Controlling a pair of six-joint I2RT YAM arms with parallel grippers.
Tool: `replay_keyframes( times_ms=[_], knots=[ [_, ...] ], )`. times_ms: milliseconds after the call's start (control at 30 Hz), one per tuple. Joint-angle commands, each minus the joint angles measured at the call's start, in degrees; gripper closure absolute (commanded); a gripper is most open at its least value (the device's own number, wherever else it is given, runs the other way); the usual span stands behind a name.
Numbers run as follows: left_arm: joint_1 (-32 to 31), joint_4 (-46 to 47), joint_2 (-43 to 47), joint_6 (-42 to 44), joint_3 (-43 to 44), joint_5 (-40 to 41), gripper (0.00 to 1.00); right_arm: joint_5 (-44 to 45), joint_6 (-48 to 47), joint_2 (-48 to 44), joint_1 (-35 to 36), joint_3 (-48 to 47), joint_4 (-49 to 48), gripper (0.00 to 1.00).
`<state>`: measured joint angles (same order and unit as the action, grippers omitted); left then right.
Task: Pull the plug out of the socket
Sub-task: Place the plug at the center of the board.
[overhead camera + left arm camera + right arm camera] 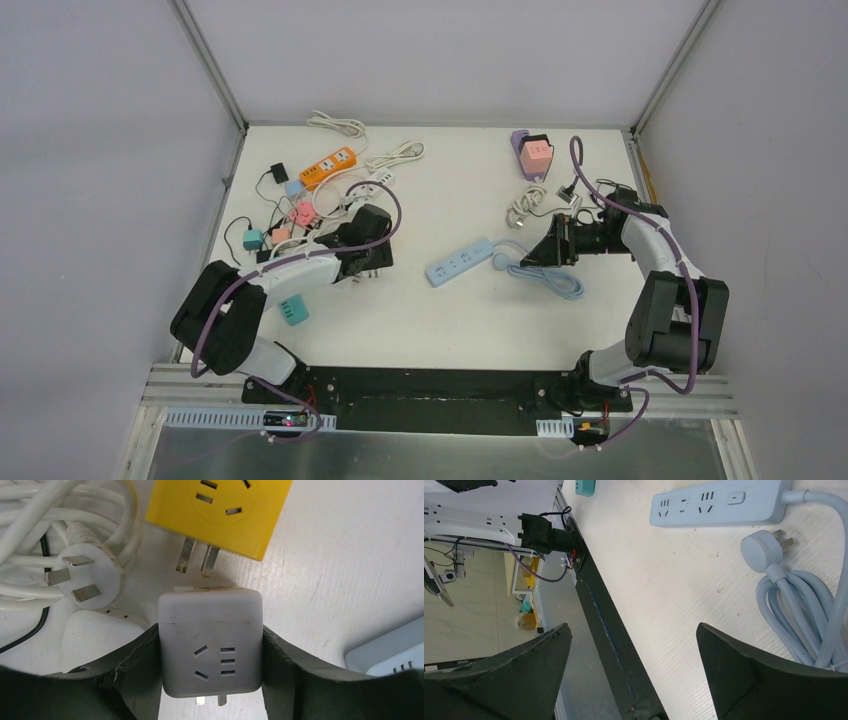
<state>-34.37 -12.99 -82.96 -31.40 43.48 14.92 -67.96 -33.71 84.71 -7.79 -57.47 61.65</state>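
My left gripper point(211, 655) is shut on a white cube socket point(210, 630), its dark fingers point(135, 665) pressed against both sides. Two metal prongs stick out of the cube's near end. Just beyond it lies a yellow cube plug adapter point(220, 515). Its two bare prongs point(197, 557) point at the white cube's far face and stop just short of it. In the top view this gripper point(365, 250) sits left of centre. My right gripper point(535, 252) hovers open right of centre, and its wrist view shows nothing between its fingers point(633, 627).
A coiled white cable with a round three-pin plug point(87, 575) lies left of the cubes. A light blue power strip point(458, 261) with its plug point(761, 547) and cable point(804, 610) lies mid-table. An orange strip point(328, 167), pink adapters point(303, 213), a teal block point(293, 310) and a purple-pink adapter point(535, 153) lie around.
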Motion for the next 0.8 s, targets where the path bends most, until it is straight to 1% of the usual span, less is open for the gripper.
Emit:
replay_keyframes(
  times_ms=[0,33,100,133,167,200,233,267,433,567,767],
  knots=[
    [1.0,-0.6,-1.5,-3.8,2.1,0.4,0.54,-1.5,-0.7,-0.9,-0.6,0.1,-1.2,0.00],
    [1.1,-1.0,-1.3,-4.0,2.2,0.6,0.48,-1.6,-0.9,-0.8,-0.6,0.2,-1.2,0.00],
    [1.1,-1.8,-0.6,-4.1,2.3,0.6,0.40,-1.5,-1.1,-0.7,-0.6,0.3,-1.2,0.00],
    [1.1,-2.4,0.0,-4.0,2.3,0.8,0.33,-1.5,-1.1,-0.7,-0.7,0.3,-1.3,0.00],
    [1.1,-2.9,0.7,-3.8,2.3,0.9,0.24,-1.6,-1.2,-0.7,-0.7,0.3,-1.2,0.00],
    [1.1,-3.3,1.4,-3.3,2.3,0.9,0.17,-1.6,-1.2,-0.6,-0.8,0.3,-1.2,0.00],
    [1.1,-3.7,2.2,-2.8,2.2,0.8,0.08,-1.6,-1.3,-0.6,-0.8,0.3,-1.1,0.00],
    [1.1,-4.2,3.0,-2.4,2.2,0.8,0.02,-1.6,-1.3,-0.5,-0.9,0.4,-1.1,0.00],
    [1.1,-7.1,7.9,0.3,2.0,0.1,0.01,-1.9,-1.8,-0.2,-0.9,0.3,-0.8,0.00],
    [1.1,-7.8,14.0,2.9,0.9,-3.4,0.01,-1.7,-1.9,-0.5,-0.9,0.3,-0.8,0.00],
    [1.1,-6.3,24.3,1.2,-2.1,-9.6,0.01,-0.6,-3.5,-1.6,-0.9,-0.6,0.8,0.00]
  ],
)
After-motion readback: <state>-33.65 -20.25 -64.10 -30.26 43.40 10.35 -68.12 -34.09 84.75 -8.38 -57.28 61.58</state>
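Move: The white plug is still in my left fingers, right at the hand point and practically down on its spot on the board. The yellow plug stands about 8 cm straight ahead of it, and a second white plug about 6 cm to its left, level with it. The light-blue power strip lies some 17 cm to its right and 1 cm ahead. From my right hand the held plug is about 26 cm left, 3 cm ahead and 12 cm below. With barely a nudge forward and no real lowering left, I spread my left fingers to full width and let go of the white plug in front of the yellow one. Then I draw my left hand up about 8 cm and back some 2 cm, away from the plugs, its fingers tipping up and its left side dipping about 10 degrees. ##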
